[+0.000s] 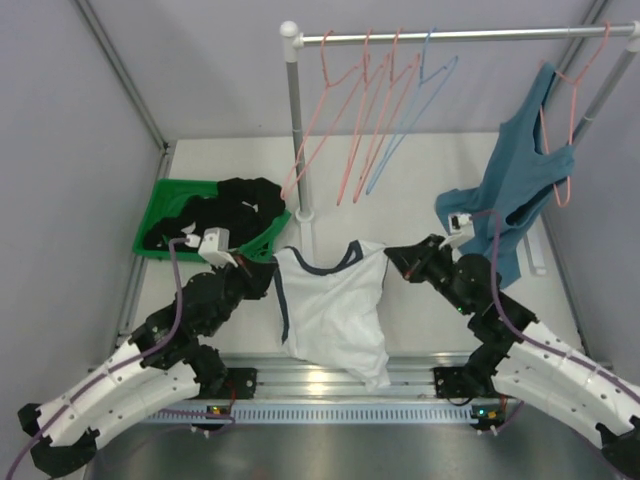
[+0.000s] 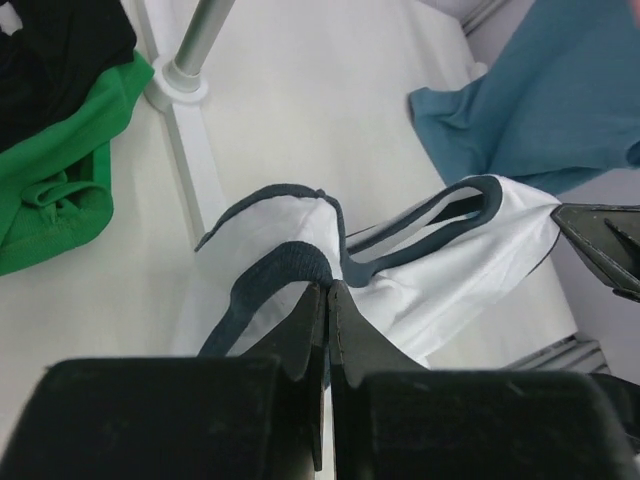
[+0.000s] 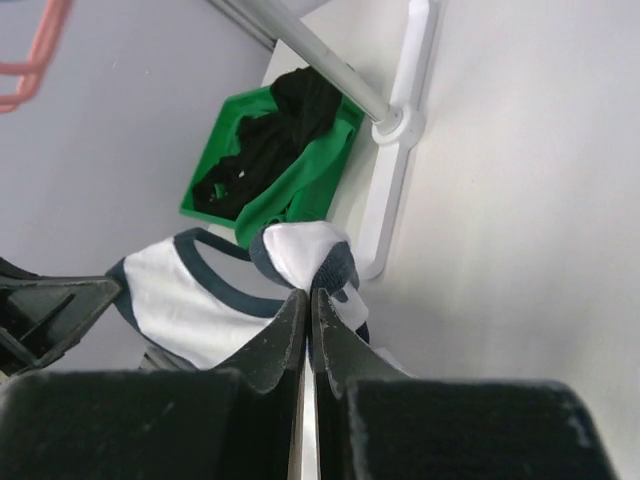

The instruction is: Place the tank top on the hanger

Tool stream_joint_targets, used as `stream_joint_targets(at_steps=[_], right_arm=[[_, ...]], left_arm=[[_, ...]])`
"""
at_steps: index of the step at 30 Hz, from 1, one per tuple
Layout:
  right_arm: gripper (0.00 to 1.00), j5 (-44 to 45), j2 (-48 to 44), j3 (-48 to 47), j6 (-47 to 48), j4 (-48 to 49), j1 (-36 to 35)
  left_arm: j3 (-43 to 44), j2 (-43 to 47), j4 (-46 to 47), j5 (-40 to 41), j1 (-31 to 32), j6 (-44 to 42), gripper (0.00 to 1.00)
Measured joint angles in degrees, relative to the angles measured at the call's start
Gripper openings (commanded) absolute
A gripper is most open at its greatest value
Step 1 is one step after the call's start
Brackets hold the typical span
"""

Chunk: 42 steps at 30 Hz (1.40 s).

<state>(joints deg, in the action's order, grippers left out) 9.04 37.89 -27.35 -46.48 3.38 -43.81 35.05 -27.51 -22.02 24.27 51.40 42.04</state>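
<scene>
The white tank top [image 1: 335, 315] with navy trim hangs stretched between both arms above the table's near middle. My left gripper [image 1: 262, 270] is shut on its left shoulder strap; its fingertips [image 2: 327, 288] pinch the navy trim of the tank top [image 2: 440, 270]. My right gripper [image 1: 392, 252] is shut on the right strap, and the tank top [image 3: 190, 295] bunches at its tips [image 3: 309, 293]. The light-blue hanger [image 1: 412, 110] hangs on the rail [image 1: 460, 35] at the back, among pink ones.
Several pink hangers [image 1: 345, 110] hang left of the blue one. A teal tank top [image 1: 515, 185] hangs on a pink hanger at the right. A green bin [image 1: 165, 215] with black garments [image 1: 240, 205] stands at the left. The rack's post [image 1: 294, 130] rises behind the shirt.
</scene>
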Motion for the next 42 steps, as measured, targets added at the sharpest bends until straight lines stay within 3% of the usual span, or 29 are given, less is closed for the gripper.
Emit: stream_joint_targets(at_steps=[7, 16, 32, 42], right_arm=[[0.00, 3.43, -8.07, -12.48, 2.64, -17.81, -0.02], [0.00, 4.20, -4.42, -35.34, 7.87, -31.61, -0.02], [0.00, 3.39, 14.75, -71.17, 17.31, -41.31, -0.04], [0.00, 3.56, 19.76, -84.96, 21.35, -43.80, -0.04]], left_arm=[[14.08, 0.13, -2.99, -3.28, 0.00, -2.56, 0.00], [31.17, -7.30, -3.80, -7.76, 0.00, -7.45, 0.00], [63.25, -24.83, -5.42, -12.11, 0.00, -15.54, 0.00], [70.77, -29.99, -5.57, -13.57, 0.00, -17.18, 0.00]])
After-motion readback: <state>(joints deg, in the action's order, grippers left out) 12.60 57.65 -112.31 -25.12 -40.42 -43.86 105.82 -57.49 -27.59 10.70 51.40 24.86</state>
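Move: Each closed gripper already pinches one shoulder of the white tank top, whose body hangs between and below them. The hangers' middle lies about 31 cm ahead, 21 right and 19 above the left hand; from the right hand, about 28 ahead, 3 left and 20 above. The rack's left post stands some 31 cm ahead of the left hand and 5 right, and the green basket 25 ahead and 21 left, 20 lower. The blue tank top hangs roughly 15 cm ahead of the right hand and 28 right. Straight up, mostly, both hands hoist the white tank top together by some 37 cm, fast at first and easing near the end, to about the level of the rack's bar. The right hand also draws out to the right by about 8 cm and a little back, pulling the shoulders farther apart; both wrists tip the fingers upward by roughly 30 degrees while the grips stay shut on the straps. ##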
